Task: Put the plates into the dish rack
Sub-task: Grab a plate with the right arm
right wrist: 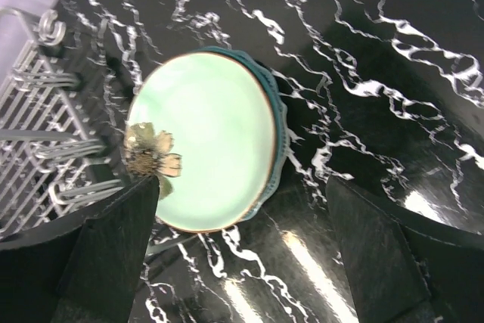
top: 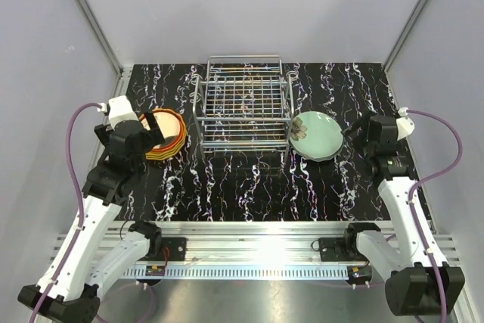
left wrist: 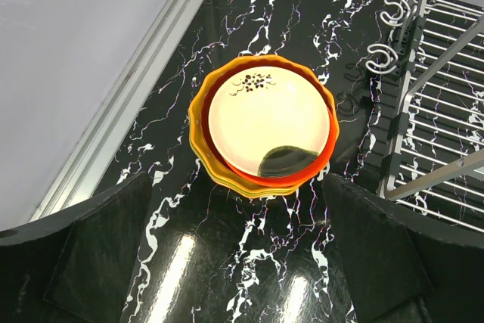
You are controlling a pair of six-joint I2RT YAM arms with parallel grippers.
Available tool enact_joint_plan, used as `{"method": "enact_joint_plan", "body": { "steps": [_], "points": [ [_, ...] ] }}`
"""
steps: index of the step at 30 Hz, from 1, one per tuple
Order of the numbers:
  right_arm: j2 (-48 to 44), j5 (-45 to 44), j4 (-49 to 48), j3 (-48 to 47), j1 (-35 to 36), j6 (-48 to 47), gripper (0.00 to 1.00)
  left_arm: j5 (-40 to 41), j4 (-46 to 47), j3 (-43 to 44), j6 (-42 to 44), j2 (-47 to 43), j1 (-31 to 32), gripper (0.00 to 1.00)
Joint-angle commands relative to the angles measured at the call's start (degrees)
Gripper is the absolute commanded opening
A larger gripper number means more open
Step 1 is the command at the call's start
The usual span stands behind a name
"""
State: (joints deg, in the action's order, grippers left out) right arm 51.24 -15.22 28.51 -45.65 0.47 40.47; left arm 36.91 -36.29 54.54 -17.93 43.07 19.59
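Two stacks of plates flank the empty chrome dish rack. The left stack has a cream plate on top of red-orange, orange and yellow ones. The right stack is a pale mint green plate with a flower print lying on a teal one. My left gripper hovers just short of the left stack, open and empty, its fingers wide apart. My right gripper hangs beside the right stack, also open with nothing between its fingers.
The rack's wire side stands close to the right of the left stack, and its hooks sit left of the mint plate. An aluminium frame rail borders the black marbled table. Grey walls enclose the space.
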Motion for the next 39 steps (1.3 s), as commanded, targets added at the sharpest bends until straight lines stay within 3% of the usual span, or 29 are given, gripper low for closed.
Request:
{"method": "enact_joint_plan", "body": {
  "steps": [1,5,10,17,25,28,32,39],
  "points": [
    [0.7,-3.24,2.17,-2.95,-0.12,0.76,1.0,1.94,3.16,0.3,-0.44,-0.53,0.27,0.99],
    [-1.92,4.39,-1.52,-1.21,-0.12,-4.33,1.0,1.94,3.25,0.39,-0.44,-0.53,0.18,0.99],
    [-6.24,6.96,-5.3,3.1,-0.12,-6.45,1.0,2.2,3.16,0.3,-0.44,-0.44,0.27,0.99],
    [-9.75,14.68,-3.82,1.7,-0.12,-9.17,1.0,3.87,2.81,0.39,-0.7,-0.62,0.18,0.99],
    [-13.62,13.47,-0.22,2.49,-0.21,-9.62,0.98,3.35,2.9,0.12,-0.96,-0.53,0.18,0.99],
    [-12.84,14.43,-0.82,4.33,-0.12,-7.86,0.94,3.08,2.19,0.74,-1.14,-0.27,0.27,0.99],
    [-7.4,23.1,-5.03,7.23,-0.21,-9.35,0.84,3.0,2.72,0.3,-0.96,-1.06,0.18,0.99],
    [4.03,34.11,-13.12,9.87,0.14,-10.14,0.77,1.77,2.9,0.39,-0.79,-1.06,0.27,0.99]
  ]
}}
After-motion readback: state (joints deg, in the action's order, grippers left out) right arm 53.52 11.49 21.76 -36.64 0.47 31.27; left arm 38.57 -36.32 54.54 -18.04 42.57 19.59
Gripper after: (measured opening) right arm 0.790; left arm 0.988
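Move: The green plate, on top of a small stack, lies about 12 cm to the right hand's left, some 3 cm ahead and roughly 14 cm below it. The dish rack's middle stands about 23 cm left of that plate and 8 cm farther out. From the left hand, the green plate is some 55 cm right, about 6 cm ahead and 22 cm down. The right hand goes 8 cm left towards the green plate, rising, then dropping 9 cm, turning, fingers narrowing. ##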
